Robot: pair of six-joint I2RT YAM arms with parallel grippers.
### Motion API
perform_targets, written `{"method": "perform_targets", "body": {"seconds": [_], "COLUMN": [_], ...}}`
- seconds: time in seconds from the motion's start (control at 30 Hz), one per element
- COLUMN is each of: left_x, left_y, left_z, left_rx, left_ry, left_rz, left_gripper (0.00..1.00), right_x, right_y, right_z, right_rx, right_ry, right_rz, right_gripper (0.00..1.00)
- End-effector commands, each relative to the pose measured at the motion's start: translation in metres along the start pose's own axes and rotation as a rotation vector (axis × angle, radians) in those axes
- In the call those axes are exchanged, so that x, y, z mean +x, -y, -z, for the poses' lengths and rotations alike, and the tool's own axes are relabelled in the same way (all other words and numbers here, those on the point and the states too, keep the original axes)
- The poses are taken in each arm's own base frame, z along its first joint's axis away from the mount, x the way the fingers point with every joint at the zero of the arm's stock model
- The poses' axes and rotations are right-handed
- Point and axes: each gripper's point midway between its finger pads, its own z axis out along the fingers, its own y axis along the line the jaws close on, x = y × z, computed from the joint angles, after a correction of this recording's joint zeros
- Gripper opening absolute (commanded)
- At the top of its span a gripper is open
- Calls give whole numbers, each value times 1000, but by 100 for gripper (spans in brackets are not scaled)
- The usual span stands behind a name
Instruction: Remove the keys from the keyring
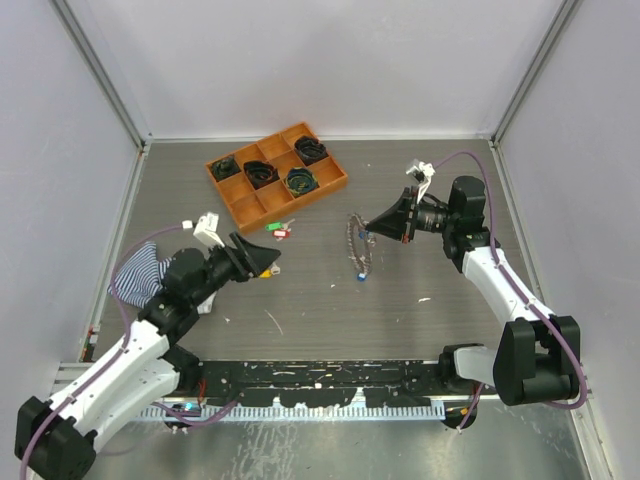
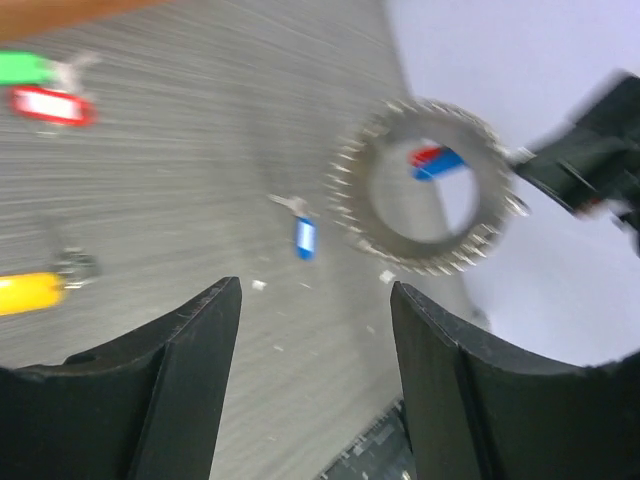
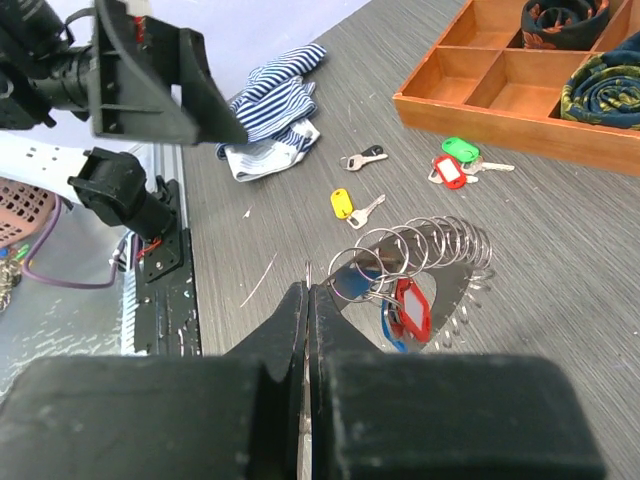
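My right gripper [image 1: 368,233] [image 3: 307,292] is shut on the edge of the keyring [image 1: 354,246] [image 3: 432,248] [image 2: 352,195], holding it upright above the table. A red-tagged key [image 3: 412,308] and a blue-tagged one still hang on the ring. My left gripper [image 1: 266,262] [image 2: 315,292] is open and empty, to the left of the ring and apart from it. Loose keys lie on the table: a yellow-tagged one [image 1: 268,272] [image 2: 25,293] [image 3: 343,203] just by the left fingers, a blue one [image 1: 358,277] [image 2: 305,238] under the ring, and a red [image 3: 447,171] and a green one [image 3: 460,149] near the tray.
An orange compartment tray [image 1: 232,193] [image 3: 470,105] holding black coiled bundles stands at the back. A striped cloth [image 1: 135,268] [image 3: 275,105] lies at the left, beside my left arm. One plain key [image 3: 363,158] lies near the cloth.
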Motion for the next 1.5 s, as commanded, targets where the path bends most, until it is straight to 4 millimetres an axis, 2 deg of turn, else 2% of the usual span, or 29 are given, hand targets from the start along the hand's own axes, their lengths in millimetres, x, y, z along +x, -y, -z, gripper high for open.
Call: {"method": "perform_targets", "body": {"seconds": [0.0, 0.1, 0.23, 0.4, 0.53, 0.73, 0.83, 0.93, 0.97, 1.03, 1.17, 1.33, 1.4, 1.47], "left_x": [3, 17, 32, 43, 50, 61, 62, 68, 71, 77, 77, 82, 84, 83], "left_y": [89, 118, 139, 143, 142, 159, 163, 177, 179, 177, 170, 169, 161, 154], "left_z": [24, 30, 21, -13, -38, -50, -55, -56, -58, -64, -75, -91, -99, -106], "left_rx": [394, 442, 422, 294, 197, 216, 138, 79, 56, -8, -119, -176, -212, -238], "left_ry": [29, 39, 27, 20, -11, -10, 32, 62, 73, 98, 127, 114, 114, 115], "left_rz": [-42, -97, -88, 25, 131, 163, 106, 24, -2, -71, -177, -334, -395, -416], "left_gripper": [64, 67, 72, 75, 72, 74, 80, 86, 92, 99, 98, 98, 100, 97], "right_x": [-25, -26, -25, -23, -23, -24, -24, -25, -26, -26, -27, -26, -26, -26], "right_y": [-14, -16, -19, -21, -22, -14, -13, -12, -11, -11, -10, -9, -8, -9], "right_z": [2, 2, 2, 3, 2, 0, -1, -1, -1, -1, -3, -3, -3, -3], "right_rx": [-54, -63, -79, -99, -103, -59, -44, -28, -22, -15, -3, 8, 9, 9], "right_ry": [26, 26, 24, 20, 19, 37, 48, 56, 58, 61, 66, 70, 71, 72], "right_rz": [113, 118, 126, 136, 135, 92, 80, 78, 75, 70, 62, 51, 49, 50], "right_gripper": [1, 1, 1, 1, 1, 1, 1, 1, 1, 1, 1, 1, 1, 1]}}
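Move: The keyring, already pinched in the right hand's closed fingers, is about 25 cm to the left hand's right, some 3 cm ahead and roughly level. On the table about 16 cm below that hand lie the blue-tagged key, 22 cm right and 3 cm ahead, the yellow-tagged key, 4 cm ahead and 3 cm left, and the red and green tags, 14 cm straight ahead. From the right hand, the keyring's middle is 3 cm left, level fore and aft, 4 cm below. The right hand keeps its pinch on the keyring, shifting only about a centimetre, while the empty left hand sweeps some 21 cm right towards it. The left hand first draws back about 8 cm while rising, then curves forward again, its fingers spreading from part-open to fully wide; at the end it rolls its left side up and sinks a few centimetres, stopping just short of the keyring with no touch visible. ##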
